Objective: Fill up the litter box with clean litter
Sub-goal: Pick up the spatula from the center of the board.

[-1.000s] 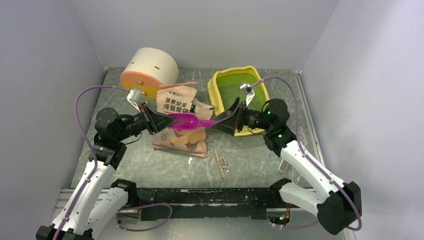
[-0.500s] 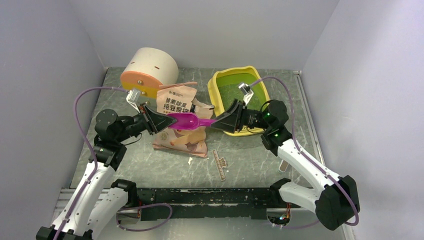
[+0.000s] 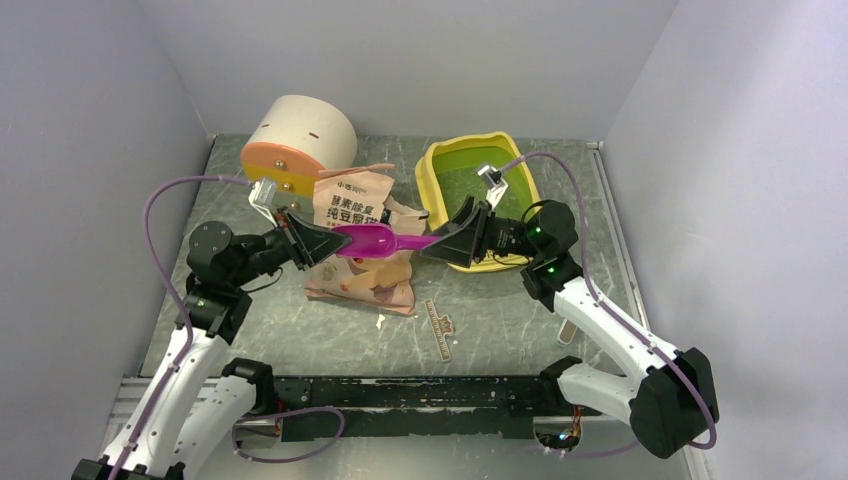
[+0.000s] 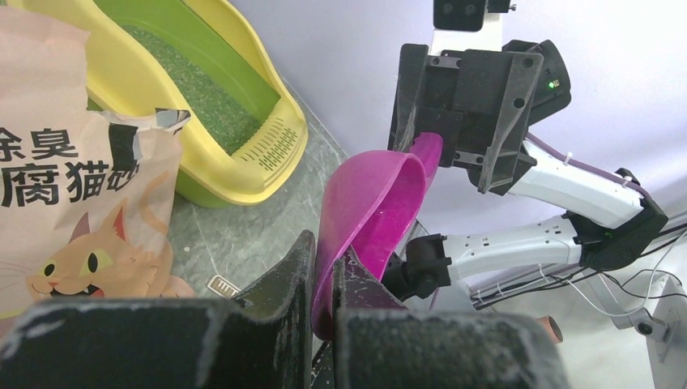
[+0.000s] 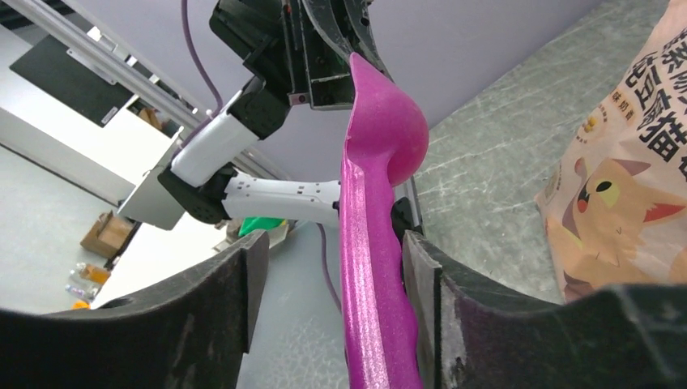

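Observation:
The yellow litter box (image 3: 430,170) with its green pan stands at the back right, also seen in the left wrist view (image 4: 243,174). A layer of litter (image 3: 470,185) (image 4: 202,89) lies in it. A magenta scoop (image 3: 372,242) (image 4: 377,203) (image 5: 373,259) hangs level above the pink bag (image 3: 355,205). My left gripper (image 3: 335,243) (image 4: 326,259) is shut on the rim of the scoop's bowl. My right gripper (image 3: 432,248) (image 5: 334,247) is open around the handle. The handle lies close to one finger, with a gap at the other.
A cream-and-orange cylindrical container (image 3: 298,140) lies at the back left, behind the bag. A small torn strip (image 3: 440,328) lies on the table near the front. Grey walls close in the left, back and right sides.
The right arm has edged a little left toward the scoop, its jaws now on either side of the handle. The left gripper keeps the scoop in the same place.

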`<state>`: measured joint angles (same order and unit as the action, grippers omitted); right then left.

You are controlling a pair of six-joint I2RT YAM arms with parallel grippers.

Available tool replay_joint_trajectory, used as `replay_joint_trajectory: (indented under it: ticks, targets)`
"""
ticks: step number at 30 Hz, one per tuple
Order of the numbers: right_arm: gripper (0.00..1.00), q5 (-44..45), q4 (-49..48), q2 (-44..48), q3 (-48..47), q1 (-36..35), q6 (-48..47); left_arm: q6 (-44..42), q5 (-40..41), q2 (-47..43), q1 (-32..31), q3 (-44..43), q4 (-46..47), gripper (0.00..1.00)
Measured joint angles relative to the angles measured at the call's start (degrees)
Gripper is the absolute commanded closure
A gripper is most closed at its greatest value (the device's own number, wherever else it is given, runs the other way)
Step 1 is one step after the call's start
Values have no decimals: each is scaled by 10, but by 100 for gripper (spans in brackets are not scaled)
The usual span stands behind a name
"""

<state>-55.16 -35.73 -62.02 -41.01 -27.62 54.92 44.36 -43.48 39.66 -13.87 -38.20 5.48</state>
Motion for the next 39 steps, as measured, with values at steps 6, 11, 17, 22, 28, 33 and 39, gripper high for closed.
replay_joint_trajectory:
  ticks: [6, 11, 17, 22, 28, 33, 39]
  targets:
    - [51, 1, 8, 0, 0, 0, -10, 0, 5, 0, 0, 0, -10, 95]
    - [53, 2, 9, 0, 0, 0, -10, 0, 5, -3, -1, 0, -10, 95]
    - [52, 0, 12, 0, 0, 0, -14, 0, 7, -5, -1, 0, -13, 95]
    - [69, 3, 29, 0, 0, 0, -25, 0, 7, -6, -1, 0, -14, 95]
    - [82, 3, 33, 2, 0, 0, -27, 3, 6, -6, -1, 0, -16, 95]
    - [90, 5, 40, 2, 0, 0, -31, 3, 7, -6, -1, 0, -21, 95]
    - [99, 6, 45, 6, 0, -1, -35, 3, 7, -7, -1, 0, -24, 67]
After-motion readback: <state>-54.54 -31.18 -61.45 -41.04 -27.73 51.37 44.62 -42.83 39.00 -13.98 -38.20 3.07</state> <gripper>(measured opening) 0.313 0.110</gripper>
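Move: The spatula hangs level between the hands, its scoop tip already pinched by the left fingers and its handle between the open right ones; its middle is about 9 cm to the right hand's left and 11 cm to the left hand's right. From the right hand, the litter bag stands some 9 cm ahead, 16 cm left and 14 cm below, while the litter box is roughly 25 cm ahead, 15 cm right and 24 cm below. The spatula's handle is pinched from both sides as the right fingers, already around it, close from a bit over half open to about a third, easing open slightly once on the way. The right hand otherwise stays almost in place, sinking only about 1 cm. The left hand stays put and keeps its pinch on the scoop tip. ##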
